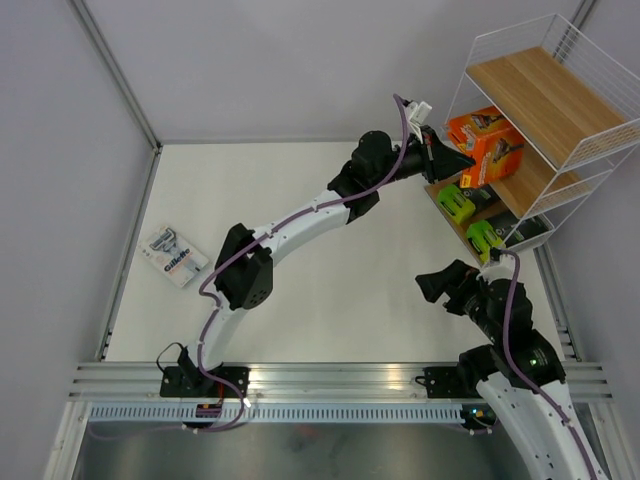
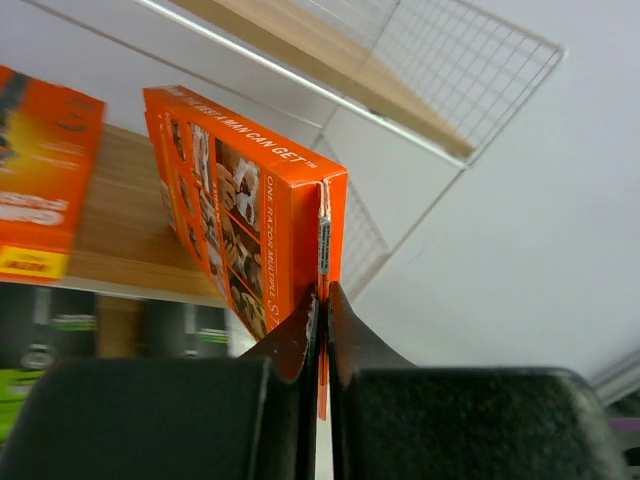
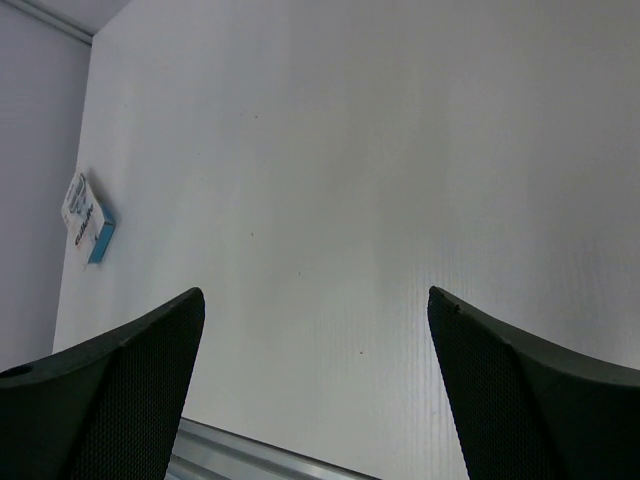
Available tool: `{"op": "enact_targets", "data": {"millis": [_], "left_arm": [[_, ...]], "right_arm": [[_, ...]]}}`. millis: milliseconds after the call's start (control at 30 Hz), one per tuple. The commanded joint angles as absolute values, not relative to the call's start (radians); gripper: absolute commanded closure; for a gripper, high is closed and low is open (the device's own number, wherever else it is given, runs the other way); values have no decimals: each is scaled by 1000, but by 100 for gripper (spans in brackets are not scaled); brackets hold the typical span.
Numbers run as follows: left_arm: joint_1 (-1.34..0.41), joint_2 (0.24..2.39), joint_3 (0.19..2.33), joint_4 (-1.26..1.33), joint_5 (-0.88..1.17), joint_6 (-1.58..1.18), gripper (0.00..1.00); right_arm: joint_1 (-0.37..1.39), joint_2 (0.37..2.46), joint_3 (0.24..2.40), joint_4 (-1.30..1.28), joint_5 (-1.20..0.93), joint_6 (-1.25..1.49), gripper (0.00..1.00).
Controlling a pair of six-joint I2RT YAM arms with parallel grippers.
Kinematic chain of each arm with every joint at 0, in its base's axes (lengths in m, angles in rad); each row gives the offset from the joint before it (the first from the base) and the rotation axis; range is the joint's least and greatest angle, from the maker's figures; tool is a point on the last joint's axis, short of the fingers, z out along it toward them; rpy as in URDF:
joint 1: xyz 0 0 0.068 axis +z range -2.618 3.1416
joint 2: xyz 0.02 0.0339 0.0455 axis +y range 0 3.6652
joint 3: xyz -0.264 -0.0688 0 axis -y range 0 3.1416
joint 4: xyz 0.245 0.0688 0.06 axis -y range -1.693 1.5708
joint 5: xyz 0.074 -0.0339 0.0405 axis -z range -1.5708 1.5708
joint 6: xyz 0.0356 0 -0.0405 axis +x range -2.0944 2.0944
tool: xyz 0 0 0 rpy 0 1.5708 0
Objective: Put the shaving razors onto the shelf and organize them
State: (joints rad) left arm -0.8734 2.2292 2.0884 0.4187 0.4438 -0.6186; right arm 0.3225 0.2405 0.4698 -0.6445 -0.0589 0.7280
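The shelf [image 1: 540,95] stands at the far right, with a white wire frame and wooden boards. My left gripper [image 1: 458,160] reaches to its middle tier and is shut on the edge flap of an orange razor pack [image 1: 498,152]; the left wrist view shows the pack [image 2: 250,220] upright in the closed gripper [image 2: 322,300]. A second orange pack [image 1: 472,126] [image 2: 40,180] stands beside it. Two black and lime-green packs [image 1: 457,203] [image 1: 487,238] sit on the bottom tier. The white-and-blue Gillette pack [image 1: 173,257] [image 3: 88,218] lies on the table at the left. My right gripper [image 1: 436,285] [image 3: 315,300] is open and empty over the table.
A metal rail [image 1: 330,380] runs along the near edge of the white table. Grey walls enclose the left, back and right sides. The left arm [image 1: 300,220] stretches diagonally across the middle of the table.
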Motion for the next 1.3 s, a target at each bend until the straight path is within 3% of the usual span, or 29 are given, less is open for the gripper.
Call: {"op": "enact_targets", "data": {"millis": [0,467,767,1033,1267], "left_arm": [[-896,2241,2100,514,416,-895,98],[-916,2293,1987,540,210,-1163,98],[-972,2309,1933,606,34,-1304,98],[-1055,2378,1980,624,-204,-1413,98],[-1074,2494,2164,572,-268,-1446,98]], "right_arm": [[321,210,601,-727,21,750,2],[321,198,995,-838,230,701,2],[322,379,1188,-691,183,493,2],[321,457,1264,-557,140,385,2],[321,466,1267,-555,92,426,2]]}}
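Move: The left hand, gripping an orange razor box by its tab, has the free spot on the middle shelf about 13 cm to its right, level fore-and-aft and 9 cm lower. The shelved orange box lies some 10 cm ahead, 5 right and 8 below; the farther green box is roughly 7 ahead, 11 right and 28 below. From the right hand, that spot is about 12 cm ahead, 16 right and 13 up. Left rolls its pinched box flatter, sinking some 9 cm, then rightward into the middle shelf; open right rises 29. ##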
